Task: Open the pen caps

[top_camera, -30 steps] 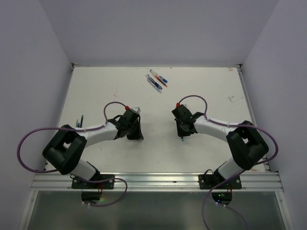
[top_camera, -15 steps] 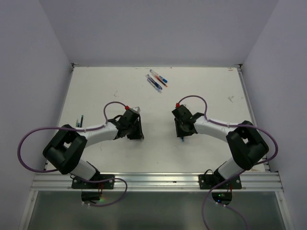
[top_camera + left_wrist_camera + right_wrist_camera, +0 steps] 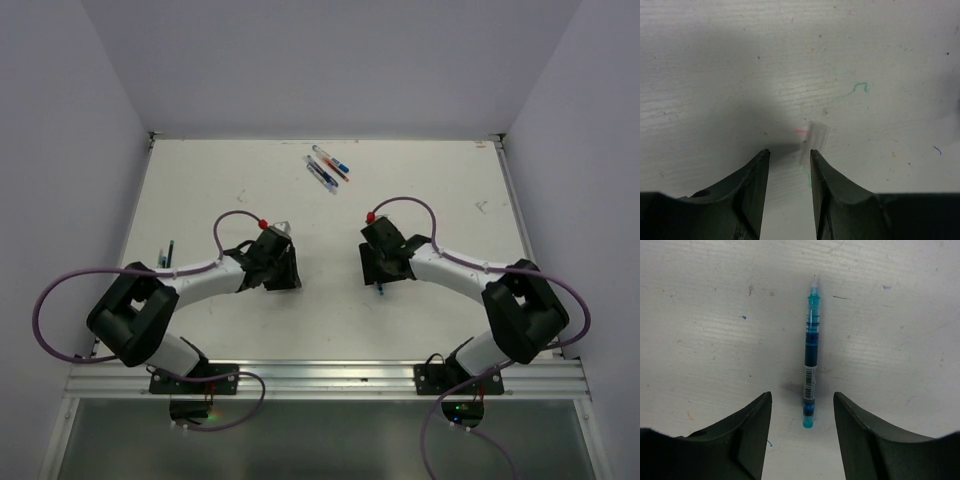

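In the right wrist view a teal-blue pen [image 3: 810, 365] lies uncapped on the table, its bare tip pointing away. My right gripper [image 3: 802, 396] stands open around its near end and touches nothing. From above, only the pen's blue end [image 3: 380, 291] shows under the right gripper [image 3: 378, 279]. A small clear pen cap [image 3: 817, 139], blurred, sits just past the right fingertip of my left gripper [image 3: 789, 152]. That gripper is open with nothing between its fingers. In the top view the left gripper [image 3: 284, 278] hangs low over the table, left of centre.
Four capped pens [image 3: 327, 167] with blue and red ends lie together at the far middle of the table. Another thin pen [image 3: 168, 252] rests near the left edge. Grey walls [image 3: 90, 150] close in the white table [image 3: 440, 180] on three sides.
Both grippers have gone from shut to open. The pen now lies loose under the right gripper and the clear cap loose beside the left fingers. The arms have barely shifted.
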`<state>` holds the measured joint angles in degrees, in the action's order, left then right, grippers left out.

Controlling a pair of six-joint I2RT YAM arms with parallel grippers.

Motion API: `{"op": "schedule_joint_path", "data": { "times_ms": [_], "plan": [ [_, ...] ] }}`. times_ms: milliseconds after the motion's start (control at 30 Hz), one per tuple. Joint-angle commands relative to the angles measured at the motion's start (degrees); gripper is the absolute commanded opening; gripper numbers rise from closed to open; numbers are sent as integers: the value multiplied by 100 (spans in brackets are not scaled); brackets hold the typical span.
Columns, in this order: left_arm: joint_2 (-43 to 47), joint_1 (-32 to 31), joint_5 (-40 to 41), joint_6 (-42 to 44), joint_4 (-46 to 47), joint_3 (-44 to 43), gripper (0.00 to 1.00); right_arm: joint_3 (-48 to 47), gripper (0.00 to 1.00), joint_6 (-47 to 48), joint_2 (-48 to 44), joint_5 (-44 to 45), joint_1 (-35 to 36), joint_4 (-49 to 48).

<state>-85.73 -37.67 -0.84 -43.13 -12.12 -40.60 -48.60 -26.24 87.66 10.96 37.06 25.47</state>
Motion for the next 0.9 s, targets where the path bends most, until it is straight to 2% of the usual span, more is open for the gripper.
{"op": "schedule_joint_path", "data": {
  "times_ms": [0, 233, 300, 333, 367, 400, 433, 500, 667, 867],
  "plan": [
    [214, -3, 558, -55, -493, 17, 42, -272, 57, 198, -424, 204, -23, 177],
    [847, -3, 936, -63, -1029, -273, 55, -615, 61, 269, -750, 459, -23, 599],
    [1162, -3, 1121, -63, -1222, -326, 59, -703, 65, 181, -846, 1029, -23, 818],
    [1269, -12, 1200, -55, -1301, -387, 62, -782, 70, 102, -890, 1257, -23, 897],
    [1452, -4, 1322, -55, -1441, -413, 64, -826, 98, 84, -926, 1816, -23, 1063],
    [1550, -3, 1367, -46, -1495, -440, 66, -870, 98, 75, -978, 2039, -23, 1143],
    [1638, -3, 1420, -37, -1556, -484, 72, -931, 98, 101, -1013, 2224, -23, 1214],
    [1840, 5, 1569, -11, -1723, -528, 73, -976, 98, 267, -1084, 2393, -23, 1241],
    [1938, 172, 1675, 121, -2118, -677, 77, -1187, 99, 689, -1022, 1964, -23, 900],
    [2060, 1445, 1183, 648, -1997, -423, 75, -1380, 99, 638, -900, 1006, -23, 801]
  ]
}}
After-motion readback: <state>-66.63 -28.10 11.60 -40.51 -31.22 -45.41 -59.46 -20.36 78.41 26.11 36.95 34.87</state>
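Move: Both hands have just set their pieces down: the clear cap lies about 2 cm below the left hand and 1 cm to its right, while the uncapped blue pen is some 3 cm below the right hand, its middle 2 cm ahead and level sideways. The black pen at the left edge is about 36 cm left and 11 cm ahead of the left hand, a light pen 2 cm left and 2 cm back of it; from the right hand the black pen is roughly 57 cm left, 9 cm ahead. The left hand slips off to the left while still low, climbs about 8 cm clear of the cap and then sweeps left towards the black pen, some 9 cm left in all, its fingers opening further and the wrist turning about 15 degrees counter-clockwise. The right hand meanwhile rises roughly 10 cm off the blue pen, easing some 4 cm forward and a little right with its fingertips swinging forward, and spreads its fingers fully; neither hand grips anything. ##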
